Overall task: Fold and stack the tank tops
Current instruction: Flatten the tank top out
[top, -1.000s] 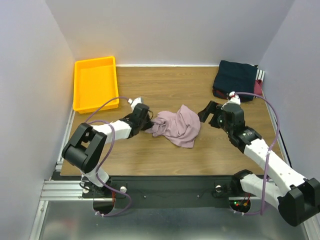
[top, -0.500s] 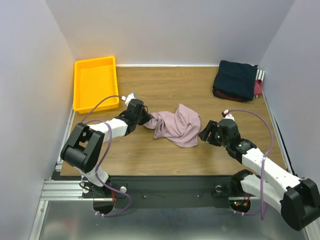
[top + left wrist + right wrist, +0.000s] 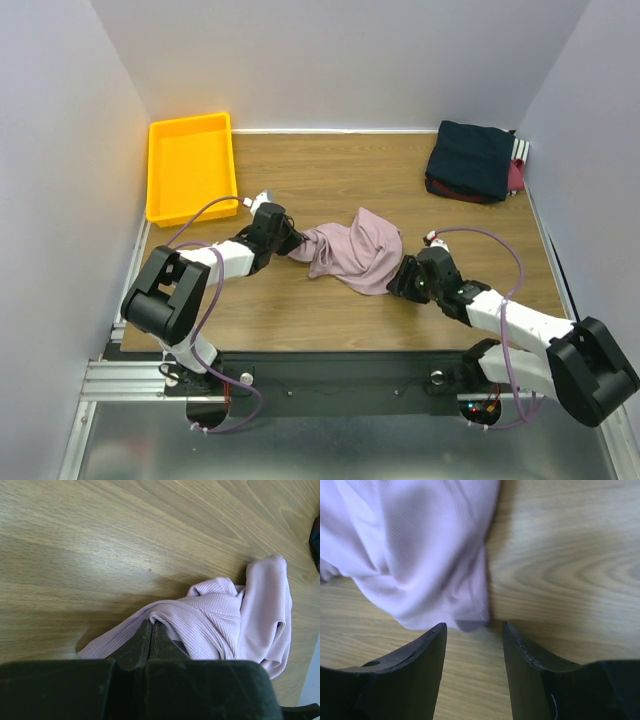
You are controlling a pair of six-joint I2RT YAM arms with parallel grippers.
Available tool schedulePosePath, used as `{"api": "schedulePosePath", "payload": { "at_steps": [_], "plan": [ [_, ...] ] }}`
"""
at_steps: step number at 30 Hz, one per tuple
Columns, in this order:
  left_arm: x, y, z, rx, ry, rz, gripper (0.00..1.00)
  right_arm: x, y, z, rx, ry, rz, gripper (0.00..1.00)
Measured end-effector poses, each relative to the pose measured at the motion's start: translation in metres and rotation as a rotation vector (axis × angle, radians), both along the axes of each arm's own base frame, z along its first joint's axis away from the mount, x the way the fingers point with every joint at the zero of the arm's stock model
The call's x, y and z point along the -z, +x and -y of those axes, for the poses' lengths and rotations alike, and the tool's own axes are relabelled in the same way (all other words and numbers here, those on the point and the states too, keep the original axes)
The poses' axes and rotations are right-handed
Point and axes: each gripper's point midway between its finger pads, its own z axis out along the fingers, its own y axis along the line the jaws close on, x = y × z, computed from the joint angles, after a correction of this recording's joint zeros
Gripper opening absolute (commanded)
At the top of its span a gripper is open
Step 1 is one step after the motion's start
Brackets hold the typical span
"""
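A dusty pink tank top (image 3: 355, 250) lies crumpled in the middle of the wooden table. My left gripper (image 3: 292, 240) is at its left end. In the left wrist view this gripper (image 3: 152, 625) is shut on a ribbed fold of the pink tank top (image 3: 235, 615). My right gripper (image 3: 400, 278) sits low at the top's lower right corner. In the right wrist view it (image 3: 474, 626) is open, and the pink tank top's (image 3: 420, 545) corner reaches just to its fingertips. A folded dark navy tank top (image 3: 475, 158) rests on a maroon one (image 3: 515, 175) at the back right.
A yellow plastic tray (image 3: 190, 165) stands at the back left corner. Pale walls close in the table on the left, back and right. Purple cables loop from both arms.
My right gripper has come down and left from near the folded stack to the pink top's lower right corner, its jaws narrowing. The left gripper has kept its hold on the cloth's end.
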Motion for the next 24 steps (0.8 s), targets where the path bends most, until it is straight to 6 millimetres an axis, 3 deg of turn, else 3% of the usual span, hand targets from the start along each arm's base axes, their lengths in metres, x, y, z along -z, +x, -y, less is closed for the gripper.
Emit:
{"api": "schedulePosePath", "payload": {
  "at_steps": [1, 2, 5, 7, 12, 14, 17, 19, 22, 24],
  "plan": [
    [0.0, 0.0, 0.001, 0.003, -0.003, 0.0, 0.01, 0.001, 0.001, -0.004, -0.007, 0.001, 0.002, 0.47],
    [-0.001, 0.0, 0.001, 0.005, -0.004, 0.002, 0.05, 0.002, 0.003, -0.006, -0.01, 0.002, 0.006, 0.34],
    [-0.001, 0.0, 0.002, 0.018, 0.002, 0.007, 0.23, 0.007, 0.008, -0.009, -0.001, -0.007, 0.0, 0.09],
    [0.0, -0.001, 0.001, 0.029, 0.014, 0.012, 0.32, 0.01, 0.009, -0.008, 0.012, -0.016, -0.004, 0.01],
    [-0.01, -0.003, -0.006, 0.055, 0.072, 0.035, 0.39, 0.002, 0.012, -0.002, 0.035, -0.043, 0.013, 0.0],
    [-0.032, 0.001, -0.007, 0.064, 0.088, 0.082, 0.4, -0.016, 0.019, -0.002, 0.045, -0.043, 0.044, 0.0],
    [-0.07, 0.009, -0.005, 0.084, 0.1, 0.174, 0.42, -0.058, 0.037, -0.009, 0.049, -0.018, 0.131, 0.0],
    [-0.098, 0.01, 0.0, 0.111, 0.104, 0.245, 0.43, -0.099, 0.052, -0.017, 0.051, 0.018, 0.215, 0.0],
    [-0.116, -0.003, 0.013, 0.173, 0.116, 0.295, 0.44, -0.131, 0.063, -0.022, 0.047, 0.036, 0.274, 0.0],
    [-0.115, -0.015, 0.022, 0.213, 0.119, 0.301, 0.45, -0.15, 0.069, -0.024, 0.044, 0.041, 0.305, 0.0]
  ]
}}
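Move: Just under the right hand's half-open fingers is the near right corner of the tank top, about 1 cm ahead, 1 cm left and 2 cm below; the tank top's middle is some 10 cm ahead and 11 cm left of that hand. The left hand still pinches the left end: from it the middle lies about 13 cm right, 2 cm back and 6 cm down, the corner about 22 cm right and 11 cm back. The yellow bin is roughly 27 cm left and 19 cm ahead of the left hand. Dipping about 1 cm, the right hand shuts its fingers on the near right corner of the tank top, then lifts it some 15 cm while carrying it about 6 cm forward, the fingertips tilting up. Meanwhile the left fingers open and let go of the left end; that hand rises nearly 12 cm off the cloth, tips up nearly 20 degrees, and finally drifts back and to the right. ##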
